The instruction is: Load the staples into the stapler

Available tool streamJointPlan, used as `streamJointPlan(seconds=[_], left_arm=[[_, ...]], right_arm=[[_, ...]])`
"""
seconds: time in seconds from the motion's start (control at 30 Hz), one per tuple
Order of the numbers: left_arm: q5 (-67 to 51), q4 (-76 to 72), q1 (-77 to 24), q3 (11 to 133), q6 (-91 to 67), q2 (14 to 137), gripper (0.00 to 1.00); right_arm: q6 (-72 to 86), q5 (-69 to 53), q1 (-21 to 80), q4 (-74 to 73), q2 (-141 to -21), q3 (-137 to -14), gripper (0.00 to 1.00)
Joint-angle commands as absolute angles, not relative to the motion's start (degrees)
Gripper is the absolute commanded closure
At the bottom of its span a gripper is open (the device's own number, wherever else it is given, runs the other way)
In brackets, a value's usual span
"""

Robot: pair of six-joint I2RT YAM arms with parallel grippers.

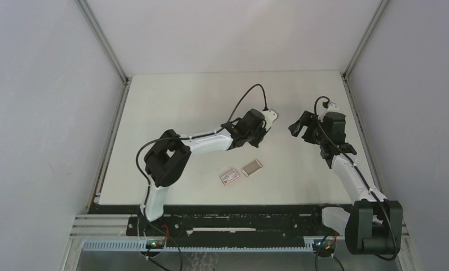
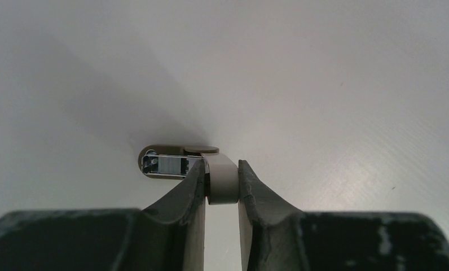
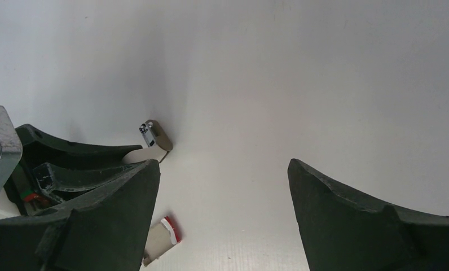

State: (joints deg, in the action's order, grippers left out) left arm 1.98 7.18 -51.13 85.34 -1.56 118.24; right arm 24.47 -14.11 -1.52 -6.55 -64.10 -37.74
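The small pinkish stapler (image 2: 222,183) stands on the table with its lid between my left gripper's (image 2: 221,165) fingers, which press on both of its sides. Its silvery metal channel (image 2: 166,165) lies exposed to the left. From above, the stapler (image 1: 272,116) is hidden by my left gripper (image 1: 263,125). The staples sit in a flat grey tray (image 1: 251,167) beside the white box with a red label (image 1: 230,177), nearer the front edge than the stapler. My right gripper (image 1: 297,126) hovers open right of the stapler, holding nothing. In the right wrist view the stapler (image 3: 154,135) and box (image 3: 170,228) show past my right gripper (image 3: 222,165).
Grey walls enclose the white table (image 1: 171,113) on the left, back and right. The left arm (image 1: 166,158) stretches across the table's middle; the right arm (image 1: 352,169) runs along the right side.
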Motion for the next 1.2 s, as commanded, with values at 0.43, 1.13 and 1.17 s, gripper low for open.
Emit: streamJointPlan(seconds=[0.43, 1.13, 1.17], left_arm=[[2.24, 12.64, -48.35, 71.81, -19.98, 104.11, 1.00], [-19.00, -2.57, -38.24, 60.92, -26.91, 102.77, 0.96], [-19.92, -3.42, -37.64, 60.39, -27.28, 102.48, 0.96]], right_arm=[[17.77, -16.45, 10.54, -0.11, -65.34, -36.96, 0.18], [12.75, -16.04, 27.51, 10.47, -72.84, -33.66, 0.18], [12.20, -16.51, 27.76, 10.81, -73.12, -33.66, 0.17]])
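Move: Some 17 cm to the right hand's left, about level fore and aft and 6 cm lower, is the stapler, already pinched in the left hand. The left hand is carrying it towards the staple box, which lies roughly 11 cm back, 11 cm left and 4 cm below that hand. The open tray is about 7 cm back and 1 cm left of the left hand, at the same height as the box. From the right hand, the tray is around 7 cm back and 18 cm left. Keeping its pinch on the stapler, the left hand carries it about 8 cm left and 3 cm back towards the staple box, rising slightly before sinking just below its starting height, and rolls some 30 degrees about its fingers' line. The right hand, fingers still open, follows 16 cm left towards the stapler, also drawing back and sinking about 4 to 5 cm while turning about 35 degrees counter-clockwise; it touches nothing. ##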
